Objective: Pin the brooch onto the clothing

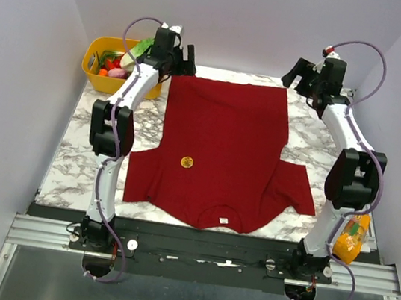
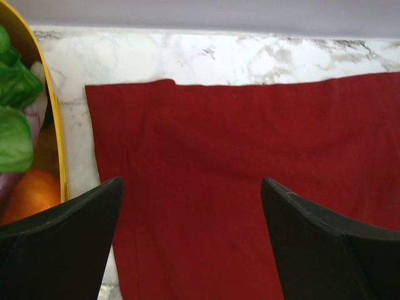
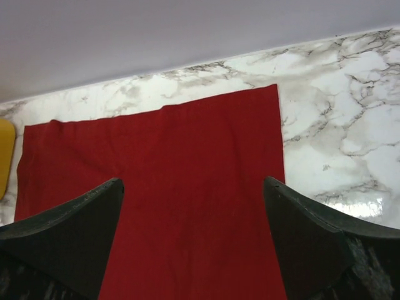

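The dark red T-shirt (image 1: pixel 224 146) lies flat on the marble table, its neck with a small white label (image 1: pixel 224 220) toward the near edge. The small golden brooch (image 1: pixel 186 162) sits on the shirt's chest, left of centre. My left gripper (image 1: pixel 186 59) is open and empty above the shirt's far left hem; the left wrist view shows the red fabric (image 2: pixel 250 156) between its fingers (image 2: pixel 69 237). My right gripper (image 1: pixel 294 72) is open and empty above the far right hem, with the shirt (image 3: pixel 175 175) below it. The brooch is out of both wrist views.
A yellow basket (image 1: pixel 97 74) with toy vegetables stands at the far left corner; its rim shows in the left wrist view (image 2: pixel 55 125). An orange-yellow snack bag (image 1: pixel 351 237) lies at the near right by the right arm's base. Grey walls enclose the table.
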Robot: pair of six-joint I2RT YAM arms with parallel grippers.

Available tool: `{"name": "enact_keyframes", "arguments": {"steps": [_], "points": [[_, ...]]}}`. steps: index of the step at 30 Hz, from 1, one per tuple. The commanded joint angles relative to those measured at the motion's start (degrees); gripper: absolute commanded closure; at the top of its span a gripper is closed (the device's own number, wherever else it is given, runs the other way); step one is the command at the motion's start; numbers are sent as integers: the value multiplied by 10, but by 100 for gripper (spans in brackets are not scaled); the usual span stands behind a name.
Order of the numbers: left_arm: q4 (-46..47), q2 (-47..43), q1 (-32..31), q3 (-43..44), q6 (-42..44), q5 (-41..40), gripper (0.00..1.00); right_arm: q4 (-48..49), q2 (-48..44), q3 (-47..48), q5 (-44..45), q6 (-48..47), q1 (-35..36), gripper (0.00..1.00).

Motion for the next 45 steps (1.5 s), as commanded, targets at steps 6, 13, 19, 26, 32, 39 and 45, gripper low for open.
{"name": "enact_keyframes", "arguments": {"steps": [6,13,19,26,32,39,45], "points": [[44,-216,-10,-235,-15,20,11,-50,-128,-96,-29,40,-1,0],[80,-376,-13,-463,-56,32,33,-80,-177,-226,-72,54,0,0],[71,-455,-13,-596,-85,-23,80,-84,-225,-330,-35,75,-1,0],[33,-495,1,-728,-136,-129,100,-139,-245,-373,5,125,-2,2],[40,-464,34,-786,-154,-103,100,-178,-239,-400,29,146,-1,17],[28,-423,53,-785,-153,-119,100,-216,-216,-398,65,160,-1,25],[-13,-399,58,-758,-143,-196,100,-233,-224,-410,102,178,-1,30]]}}
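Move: The left sleeve, where my left hand is bound, lies about 37 cm back, 9 cm to its left and some 16 cm below; the brooch on the shirt is 31 cm back and 4 cm right of that hand, the yellow box 4 cm back and 18 cm left. From my right hand, the right sleeve lies about 31 cm back, 5 cm right and 18 cm lower, with the brooch 27 cm back and 26 cm left. Clear of the flattened hem, I pull both hands back towards the sleeves, rising slightly and then sinking. My left travels about 30 cm back and some 10 cm left, tips down, turns counter-clockwise and shuts its empty fingers, bringing their tips onto the left sleeve near its far outer corner and nudging it outward. My right comes about 23 cm back, tipping down nearly 40 degrees and closing partway above the shirt's right side by the sleeve. ##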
